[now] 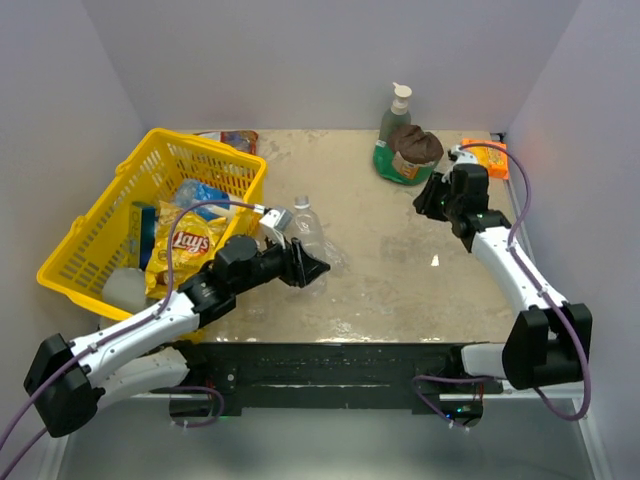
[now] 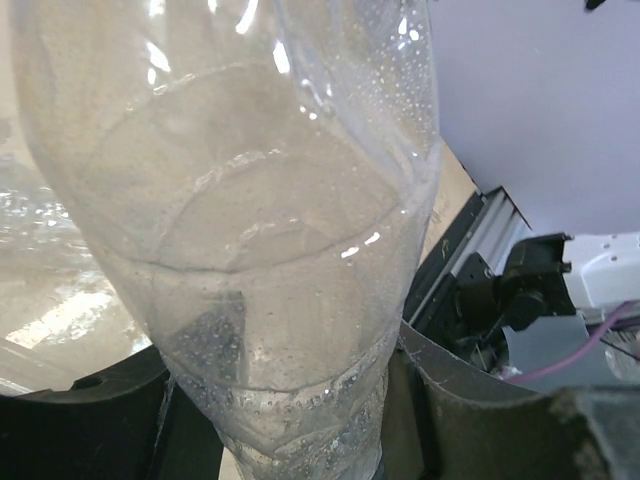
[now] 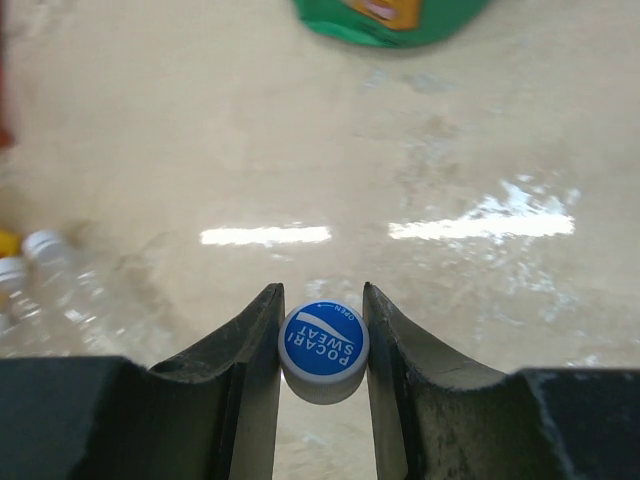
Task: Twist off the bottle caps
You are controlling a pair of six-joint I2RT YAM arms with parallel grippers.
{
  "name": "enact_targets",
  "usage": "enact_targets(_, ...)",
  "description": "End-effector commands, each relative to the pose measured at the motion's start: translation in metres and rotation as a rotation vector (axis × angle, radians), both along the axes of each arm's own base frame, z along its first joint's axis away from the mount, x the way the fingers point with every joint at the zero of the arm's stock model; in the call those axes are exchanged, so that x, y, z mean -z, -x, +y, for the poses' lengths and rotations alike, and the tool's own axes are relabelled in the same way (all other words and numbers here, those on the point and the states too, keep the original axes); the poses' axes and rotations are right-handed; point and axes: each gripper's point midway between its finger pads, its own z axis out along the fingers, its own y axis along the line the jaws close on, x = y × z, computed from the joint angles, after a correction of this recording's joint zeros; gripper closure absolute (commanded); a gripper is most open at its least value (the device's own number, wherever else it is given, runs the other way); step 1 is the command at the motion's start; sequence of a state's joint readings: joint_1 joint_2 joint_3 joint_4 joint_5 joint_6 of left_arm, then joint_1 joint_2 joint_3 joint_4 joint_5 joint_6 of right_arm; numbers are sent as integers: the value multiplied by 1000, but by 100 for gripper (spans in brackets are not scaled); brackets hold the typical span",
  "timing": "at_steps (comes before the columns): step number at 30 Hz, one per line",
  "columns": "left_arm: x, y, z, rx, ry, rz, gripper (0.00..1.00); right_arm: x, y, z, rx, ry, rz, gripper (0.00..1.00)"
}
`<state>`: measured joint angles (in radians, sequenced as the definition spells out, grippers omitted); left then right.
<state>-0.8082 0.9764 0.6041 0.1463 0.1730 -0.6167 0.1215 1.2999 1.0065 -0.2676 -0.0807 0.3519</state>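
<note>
My left gripper [image 1: 310, 268] is shut on the lower body of a clear ribbed bottle [image 1: 309, 232] near the table's middle left. In the left wrist view that bottle [image 2: 250, 200] fills the frame, misted inside, squeezed in the left gripper [image 2: 295, 430]. My right gripper [image 1: 427, 198] is at the back right, above the table. It is shut on a blue-topped bottle cap [image 3: 323, 343] printed POCARI SWEAT, held edge to edge in the right gripper [image 3: 322, 345]. Two more bottles [image 3: 45, 265] with white caps lie at the far left of the right wrist view.
A yellow basket [image 1: 225, 160] with a Lay's chip bag [image 1: 185, 245] stands at the left. A green pump bottle [image 1: 396, 112] and a brown-topped green pack [image 1: 408, 155] are at the back. An orange packet [image 1: 487, 155] lies at the back right. A small white glint of light shows on the table.
</note>
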Motion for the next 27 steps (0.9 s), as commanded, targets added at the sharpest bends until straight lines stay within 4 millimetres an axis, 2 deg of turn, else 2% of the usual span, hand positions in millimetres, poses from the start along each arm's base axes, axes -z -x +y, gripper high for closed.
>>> enact_targets(1,-29,-24,5,-109,17,-67,66,16,-36,-49,243,124,-103,93)
enact_targets(5,-33,-34,3,-123,12,-78,66,43,-45,-69,311,196,-67,92)
enact_targets(10,-39,-47,-1,-130,2,-91,66,65,-60,-91,370,236,-35,92)
enact_targets(11,-41,-51,0,-135,-1,-97,66,79,-63,-94,372,246,-3,92)
enact_targets(13,-41,-57,-1,-137,-11,-105,66,82,-71,-101,389,259,2,92)
enact_targets(16,-48,-70,0,-153,-18,-129,66,99,-78,-110,409,285,42,91)
enact_targets(17,-49,-75,2,-166,-20,-136,66,97,-83,-112,417,291,38,91)
enact_targets(18,-55,-81,2,-172,-18,-149,66,107,-84,-115,422,299,61,91)
enact_targets(22,-63,-99,6,-192,-21,-179,66,122,-90,-122,441,324,96,90)
enact_targets(23,-65,-105,9,-202,-19,-183,65,120,-94,-125,454,342,96,90)
enact_targets(25,-67,-112,8,-198,-12,-188,65,131,-96,-129,456,356,124,89)
enact_targets(27,-65,-122,10,-204,-15,-182,65,132,-102,-132,466,356,136,89)
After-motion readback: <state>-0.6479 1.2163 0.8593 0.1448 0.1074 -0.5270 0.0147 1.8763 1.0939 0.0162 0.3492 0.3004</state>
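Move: My right hand, holding the removed cap, is heading for bare table about 9 cm ahead, 13 cm right and some 18 cm below; from that hand the green bag is some 22 cm ahead, straight in front, and the orange box level with the bag, 22 cm right. My left hand holds the opened bottle; the nearest lying bottle is about 15 cm ahead, 2 cm right and 18 cm below, the next lying bottle 12 cm ahead and 9 cm left. I bring the cap down about 15 cm with my right hand while swinging it some 12 cm right and 8 cm forward, turning clockwise and letting its left side dip, the cap still pinched. Meanwhile my left hand keeps its grip on the bottle and carries it about 10 cm forward, rising slightly, towards the space above the nearest lying bottle and turning a little counter-clockwise. ##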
